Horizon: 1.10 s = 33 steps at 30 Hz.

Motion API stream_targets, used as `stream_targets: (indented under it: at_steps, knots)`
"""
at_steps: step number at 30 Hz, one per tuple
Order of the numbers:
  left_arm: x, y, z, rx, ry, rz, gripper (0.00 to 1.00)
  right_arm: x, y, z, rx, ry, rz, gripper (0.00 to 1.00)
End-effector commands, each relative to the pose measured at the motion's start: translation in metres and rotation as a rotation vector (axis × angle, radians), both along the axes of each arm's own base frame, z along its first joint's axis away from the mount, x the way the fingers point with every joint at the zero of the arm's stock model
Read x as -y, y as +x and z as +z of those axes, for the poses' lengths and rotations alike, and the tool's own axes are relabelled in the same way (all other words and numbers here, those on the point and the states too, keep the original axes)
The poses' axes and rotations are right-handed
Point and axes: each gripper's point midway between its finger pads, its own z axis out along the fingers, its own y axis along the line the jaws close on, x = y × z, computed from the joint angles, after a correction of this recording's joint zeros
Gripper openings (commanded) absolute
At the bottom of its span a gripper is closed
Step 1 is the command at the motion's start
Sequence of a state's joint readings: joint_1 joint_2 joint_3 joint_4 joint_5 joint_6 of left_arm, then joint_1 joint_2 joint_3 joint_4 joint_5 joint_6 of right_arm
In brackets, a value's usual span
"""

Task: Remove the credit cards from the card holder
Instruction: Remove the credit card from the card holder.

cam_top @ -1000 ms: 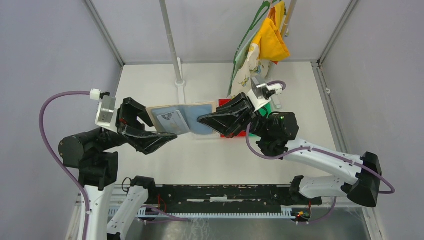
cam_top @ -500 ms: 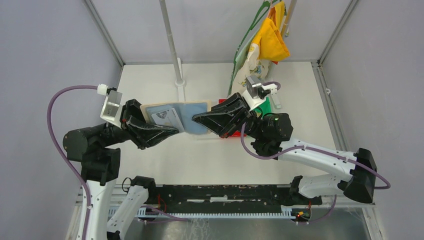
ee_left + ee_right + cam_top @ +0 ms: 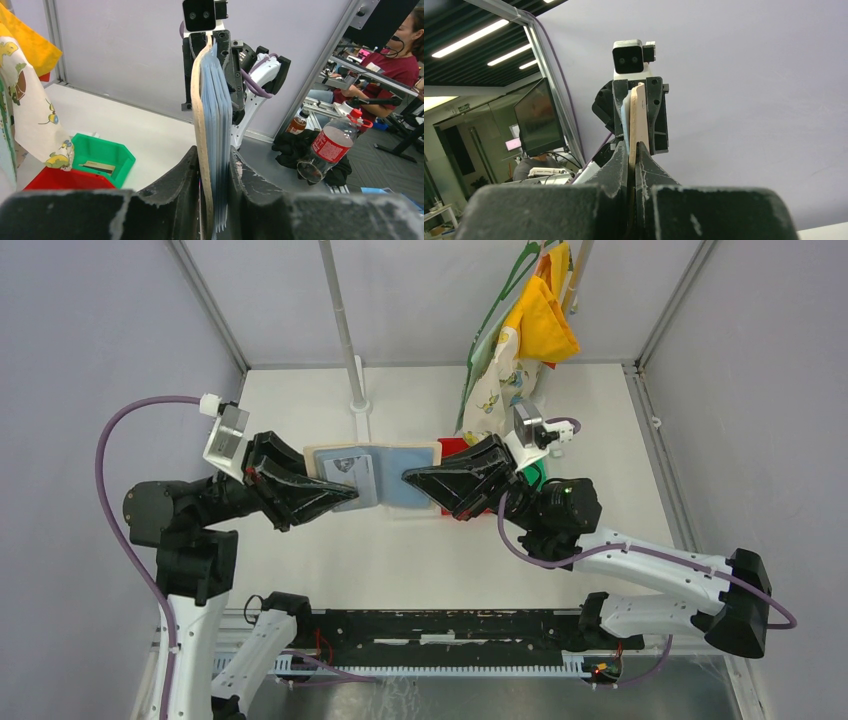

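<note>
The card holder [image 3: 400, 476] hangs open above the table, tan at its edges with pale blue-grey panels inside. My right gripper [image 3: 408, 478] is shut on its right edge; the right wrist view shows the tan cover [image 3: 639, 115] pinched between the fingers [image 3: 632, 145]. My left gripper [image 3: 351, 493] clamps the holder's left half. In the left wrist view its jaws [image 3: 212, 152] press the tan cover and blue pocket layers [image 3: 213, 100] from both sides. One pale grey credit card [image 3: 352, 472] lies on the left panel, partly under the left fingers.
A white pole [image 3: 345, 330] stands on its base at the back. Patterned yellow-and-white cloths [image 3: 515, 350] hang at the back right. A red bin [image 3: 65, 178] and a green bin [image 3: 102, 155] sit on the table beneath the right gripper. A cola bottle [image 3: 332, 145] lies beyond the table.
The left gripper's jaws have narrowed onto the holder's left half. The holder and both grippers have shifted slightly to the right.
</note>
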<state>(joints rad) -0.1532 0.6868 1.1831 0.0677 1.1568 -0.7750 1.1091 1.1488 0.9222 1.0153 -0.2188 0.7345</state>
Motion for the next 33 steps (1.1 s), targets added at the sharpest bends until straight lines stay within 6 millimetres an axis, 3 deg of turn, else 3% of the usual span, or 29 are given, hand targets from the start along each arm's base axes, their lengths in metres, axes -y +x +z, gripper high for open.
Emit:
stream_targets:
  at_steps: [1, 3, 5, 7, 11, 16, 19, 23, 27, 33]
  knots:
    - [0.0, 0.0, 0.008, 0.013, 0.0, -0.004, 0.27, 0.016, -0.007, 0.017, 0.01, 0.07, 0.005, 0.02]
    - [0.001, 0.004, 0.006, -0.012, 0.0, 0.001, 0.21, 0.014, -0.008, 0.017, 0.003, 0.068, 0.023, 0.1]
    - [0.001, 0.007, 0.004, -0.03, 0.001, 0.007, 0.15, 0.012, -0.01, 0.014, -0.002, 0.059, 0.041, 0.3]
    - [0.001, 0.01, 0.004, -0.047, 0.006, 0.008, 0.12, 0.012, -0.008, 0.011, -0.004, 0.041, 0.03, 0.42]
    - [0.001, 0.024, -0.007, -0.117, 0.049, 0.05, 0.1, 0.015, 0.018, 0.005, -0.028, -0.093, -0.129, 0.68]
    - [-0.001, 0.043, -0.027, -0.211, 0.11, 0.101, 0.08, 0.049, 0.066, 0.021, -0.096, -0.246, -0.457, 0.7]
    - [-0.001, 0.05, -0.037, -0.251, 0.129, 0.12, 0.07, 0.067, 0.069, 0.035, -0.066, -0.257, -0.536, 0.67]
    - [0.0, 0.056, -0.048, -0.309, 0.16, 0.113, 0.06, 0.034, 0.044, 0.036, 0.019, -0.323, -0.348, 0.66]
    - [0.0, 0.06, -0.054, -0.328, 0.196, 0.104, 0.04, -0.012, 0.025, 0.007, 0.041, -0.449, -0.111, 0.67]
    - [0.003, 0.047, -0.048, -0.327, 0.193, 0.016, 0.02, -0.028, 0.017, -0.029, 0.005, -0.495, -0.006, 0.66]
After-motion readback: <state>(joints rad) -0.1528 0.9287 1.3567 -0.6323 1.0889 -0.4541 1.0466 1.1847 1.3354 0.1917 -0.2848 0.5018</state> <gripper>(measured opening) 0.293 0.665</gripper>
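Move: The credit card sits in the left half of the open card holder, about 7 cm to the right hand's left and level with it fore and aft. That hand still pinches the holder's right half; the red box lies some 10 cm to its right and 18 ahead, far below on the table. The left hand grips the holder's left end, with the card about 2 cm ahead and 1 cm to its right. Right lets go, swings 5 cm right, then left towards the card; left carries the holder forward and down. ##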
